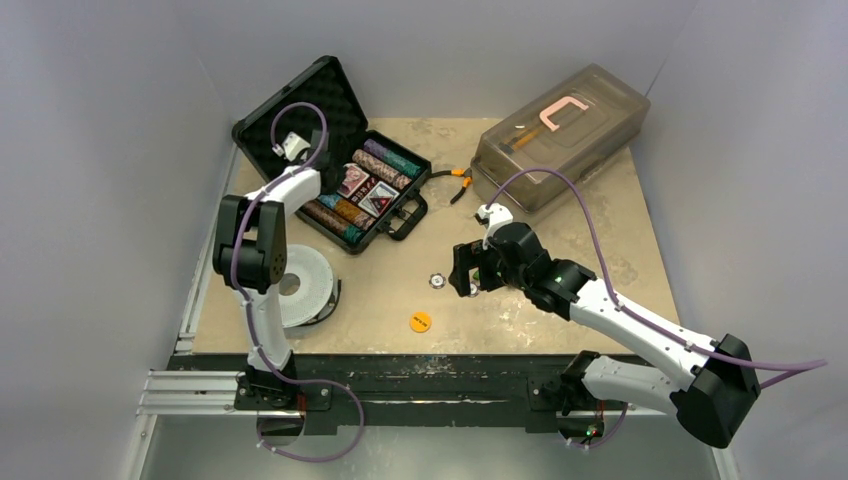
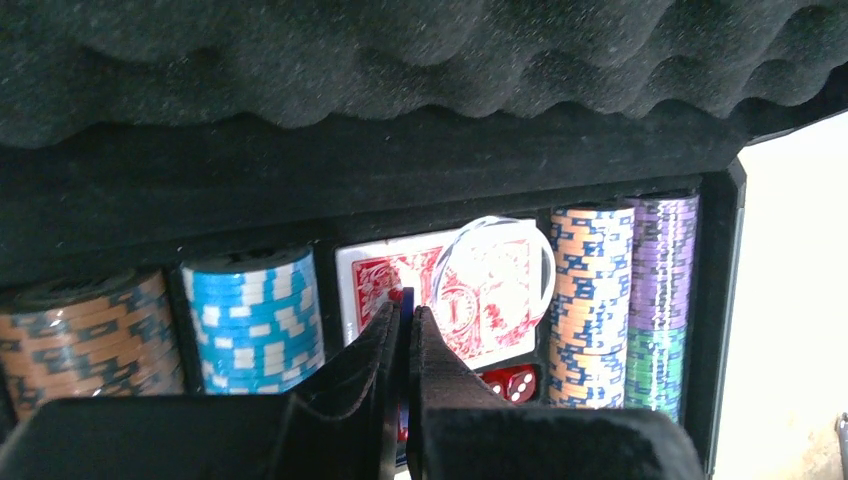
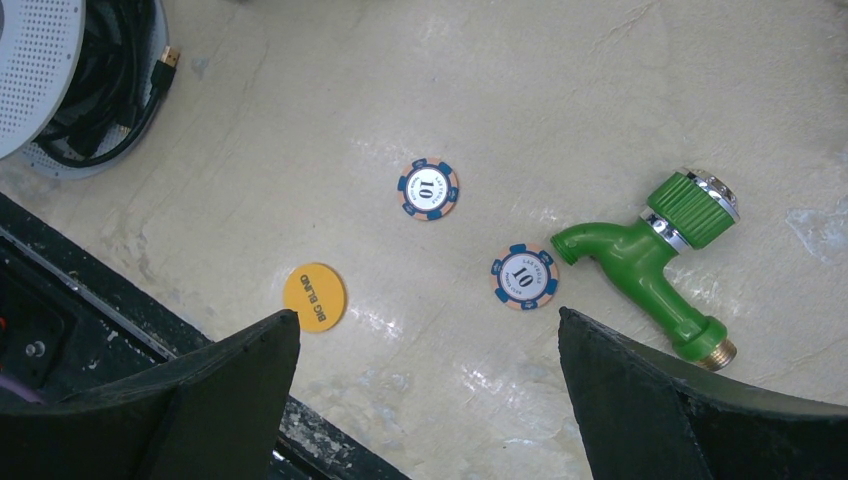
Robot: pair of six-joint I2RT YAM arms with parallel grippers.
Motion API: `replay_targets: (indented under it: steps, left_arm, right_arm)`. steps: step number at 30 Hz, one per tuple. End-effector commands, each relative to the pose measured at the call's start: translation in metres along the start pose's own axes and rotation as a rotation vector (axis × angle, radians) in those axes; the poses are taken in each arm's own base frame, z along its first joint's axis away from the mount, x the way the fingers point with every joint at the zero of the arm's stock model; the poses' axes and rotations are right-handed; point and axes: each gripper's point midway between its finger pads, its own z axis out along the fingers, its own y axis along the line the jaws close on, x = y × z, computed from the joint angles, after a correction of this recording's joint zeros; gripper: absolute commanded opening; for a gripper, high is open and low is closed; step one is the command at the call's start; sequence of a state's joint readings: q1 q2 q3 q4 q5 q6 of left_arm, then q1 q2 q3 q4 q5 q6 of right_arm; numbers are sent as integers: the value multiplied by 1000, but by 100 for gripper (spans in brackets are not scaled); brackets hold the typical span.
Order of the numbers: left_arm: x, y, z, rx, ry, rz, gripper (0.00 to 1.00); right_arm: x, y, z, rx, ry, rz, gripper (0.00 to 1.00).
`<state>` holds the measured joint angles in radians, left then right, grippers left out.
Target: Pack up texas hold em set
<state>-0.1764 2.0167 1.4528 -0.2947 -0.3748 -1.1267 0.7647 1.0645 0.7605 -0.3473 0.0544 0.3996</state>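
The black case [image 1: 300, 105] of the texas hold em set lies open at the back left, its foam-lined lid [image 2: 400, 70] tilted back. Rows of chips [image 2: 255, 320], a red card deck [image 2: 390, 275] with a clear round button [image 2: 495, 270] on it, and red dice [image 2: 510, 383] sit inside. My left gripper [image 2: 405, 312] hangs over the deck, shut on a thin blue and reddish piece seen edge-on, seemingly a poker chip. My right gripper [image 3: 430, 320] stands open above the table near two "10" chips [image 3: 429, 188] [image 3: 524, 276] and a yellow BIG BLIND button [image 3: 314, 296].
A green toy faucet [image 3: 650, 260] lies just right of the nearer chip. A large translucent grey box [image 1: 560, 135] stands at the back right, with orange-handled pliers [image 1: 455, 180] beside it. A white cable reel [image 1: 300, 285] sits by the left arm.
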Motion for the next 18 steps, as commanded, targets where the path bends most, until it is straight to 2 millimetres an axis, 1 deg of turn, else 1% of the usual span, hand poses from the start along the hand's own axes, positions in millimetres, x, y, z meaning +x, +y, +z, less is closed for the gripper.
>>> replay_targets:
  steps: [1,5,7,10,14,16,18]
  left_arm:
    - [-9,-19,7,53,-7,-32,0]
    - [-9,-20,8,64,-3,-6,0]
    - [-10,-19,7,68,-1,9,9]
    - [-11,-14,0,71,5,25,28]
    - [-16,-1,-14,39,-10,50,53]
    - [-21,1,-22,34,-17,81,59]
    - [-27,-1,-33,41,-18,120,63]
  right_arm:
    - [-6,0,-4,-4,-24,3,99]
    - [-7,1,-5,-9,-24,4,99]
    - [-6,2,-4,-12,-18,5,99]
    - [-4,3,-3,-18,-11,9,99]
    - [-3,6,-3,-33,-5,14,99]
    - [-2,7,-4,-38,-3,15,99]
    - [-3,7,-4,-40,-1,14,99]
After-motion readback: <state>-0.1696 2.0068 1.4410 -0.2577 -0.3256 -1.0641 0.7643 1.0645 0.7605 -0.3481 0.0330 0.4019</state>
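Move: My left hand holds the blue small blind disc just above the case's red-backed card deck, whose middle is about 3 cm ahead, 1 cm right and 2 cm below. The clear ring on it is roughly 4 cm ahead and 3 cm right; the blue-and-orange chip row runs some 5 cm behind, 1 cm right; the red dice are about 1 cm back, 5 cm right. From my right hand the deck is around 27 cm ahead, 30 cm left, 9 cm lower. I ease my left hand about 1 cm forward over the deck with the small blind disc still pinched, then spread the shut fingers to rather more than half and let go of it. As they open I draw back almost the same centimetre, dipping slightly before a small lift at the end. ##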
